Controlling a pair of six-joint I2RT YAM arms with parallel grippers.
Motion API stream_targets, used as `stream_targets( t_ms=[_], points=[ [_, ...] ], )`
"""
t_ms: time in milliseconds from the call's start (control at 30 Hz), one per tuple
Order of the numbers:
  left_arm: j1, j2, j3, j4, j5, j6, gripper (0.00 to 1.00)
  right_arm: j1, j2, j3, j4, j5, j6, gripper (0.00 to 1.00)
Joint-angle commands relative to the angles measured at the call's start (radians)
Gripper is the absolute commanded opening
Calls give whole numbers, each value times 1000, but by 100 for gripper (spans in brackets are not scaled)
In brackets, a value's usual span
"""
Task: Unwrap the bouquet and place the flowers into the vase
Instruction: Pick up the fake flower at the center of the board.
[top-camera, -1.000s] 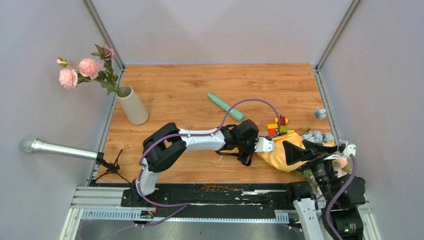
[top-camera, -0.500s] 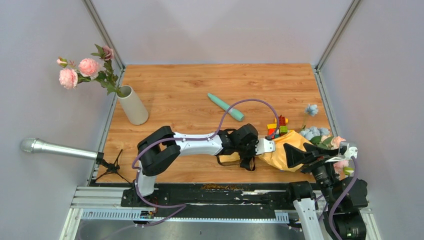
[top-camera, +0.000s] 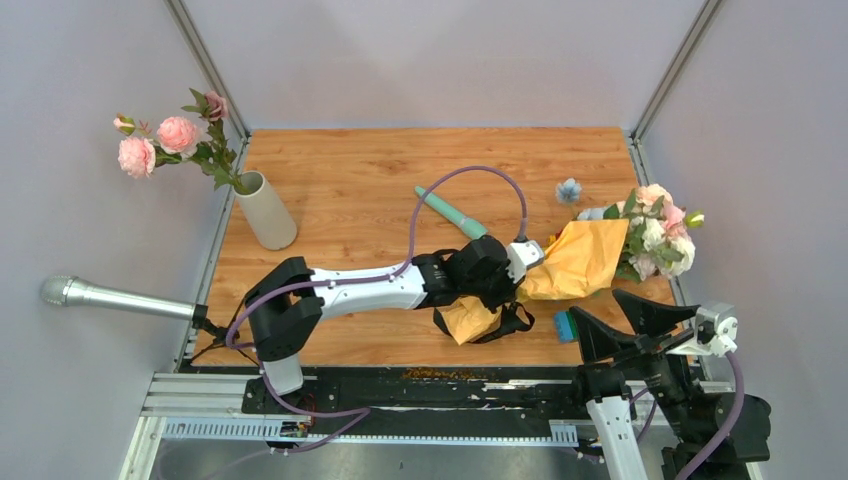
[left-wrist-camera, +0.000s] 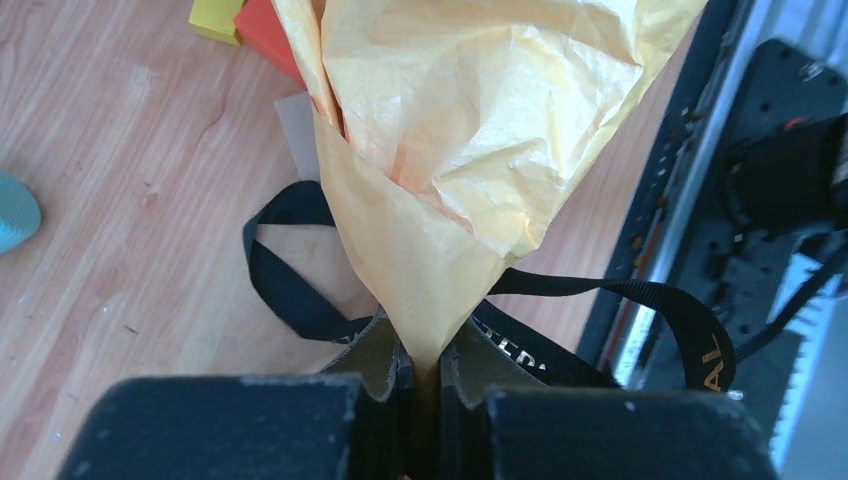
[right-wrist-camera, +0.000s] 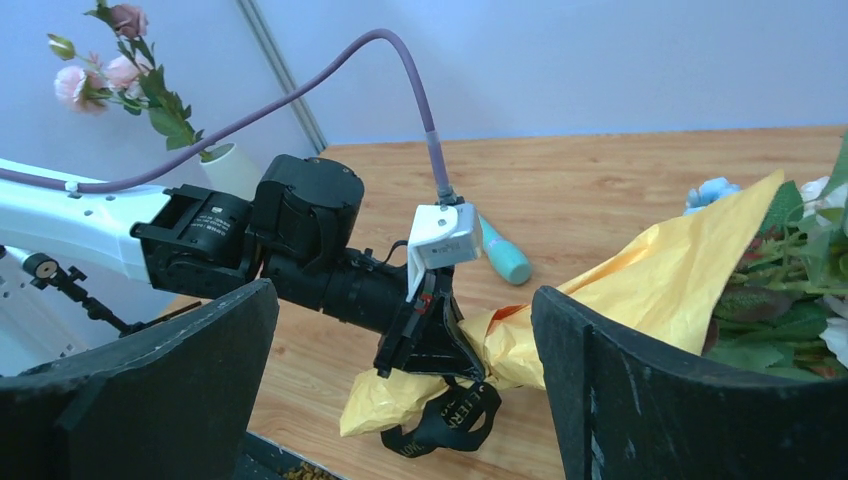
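Observation:
The bouquet (top-camera: 575, 262) lies at the table's right in crinkled orange-tan paper, its flowers (top-camera: 655, 232) pointing to the far right. My left gripper (top-camera: 520, 275) is shut on the paper's narrow end. In the left wrist view the gripper (left-wrist-camera: 425, 365) pinches the paper cone (left-wrist-camera: 480, 130), and the black strap (left-wrist-camera: 290, 290) hangs loose around it. My right gripper (top-camera: 625, 320) stands open at the near right, apart from the bouquet, with nothing in it (right-wrist-camera: 405, 340). The off-white vase (top-camera: 265, 210) stands at the far left and holds pink flowers (top-camera: 170, 140).
A teal stick (top-camera: 452, 214) lies behind the left wrist. A loose pale blue bloom (top-camera: 569, 190) lies near the back right. Yellow (left-wrist-camera: 215, 15) and red (left-wrist-camera: 270, 35) blocks sit under the paper. A grey metal tube (top-camera: 110, 297) juts in at the left. Walls close three sides.
My left gripper has closed on the paper and swung the bouquet toward the back right, so the flowers now show. My right gripper has pulled back to the near edge.

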Motion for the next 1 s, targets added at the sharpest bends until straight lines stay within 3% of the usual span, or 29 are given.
stream_targets(
  t_ms=[0, 367, 500, 733, 967],
  points=[
    [-5, -145, -10, 240, 1, -145, 0, -2, -7, 29, 40, -42, -14, 100],
    [-5, -336, -160, 378, -98, -328, 0, -4, -9, -7, 99, -49, 134, 100],
    [-5, -447, -294, 516, -120, -436, 0, -3, -2, -19, 107, -65, 166, 100],
    [-4, -670, -449, 503, -148, -489, 0, -4, 57, -181, 220, -244, 269, 100],
    [-2, -881, -509, 364, -195, -489, 0, -4, 127, -372, 527, -466, 384, 100]
  ],
)
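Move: The left fingers already pinch the yellow-wrapped bouquet; its black ribbon hangs about 3 cm below that hand, 1 cm back and 1 cm right, while the blossoms reach some 15 cm ahead, 32 cm right and 4 cm above. Toy blocks lie 20 cm ahead, 16 cm right and 10 cm below it. From the open right hand the ribbon is roughly 12 cm ahead, 10 cm left and 25 cm below; a blue block sits 13 cm ahead, 3 cm right and 32 cm below. Up about 14 cm and 11 cm left, drawing slightly back, the left hand carries the pinched bouquet, its downward fingers swinging up some 35 degrees and turning counter-clockwise. The right hand first eases back a little, then dips and reaches forward-left towards the ribbon, tipping down and turning left, fingers still wide open, not yet touching it. ##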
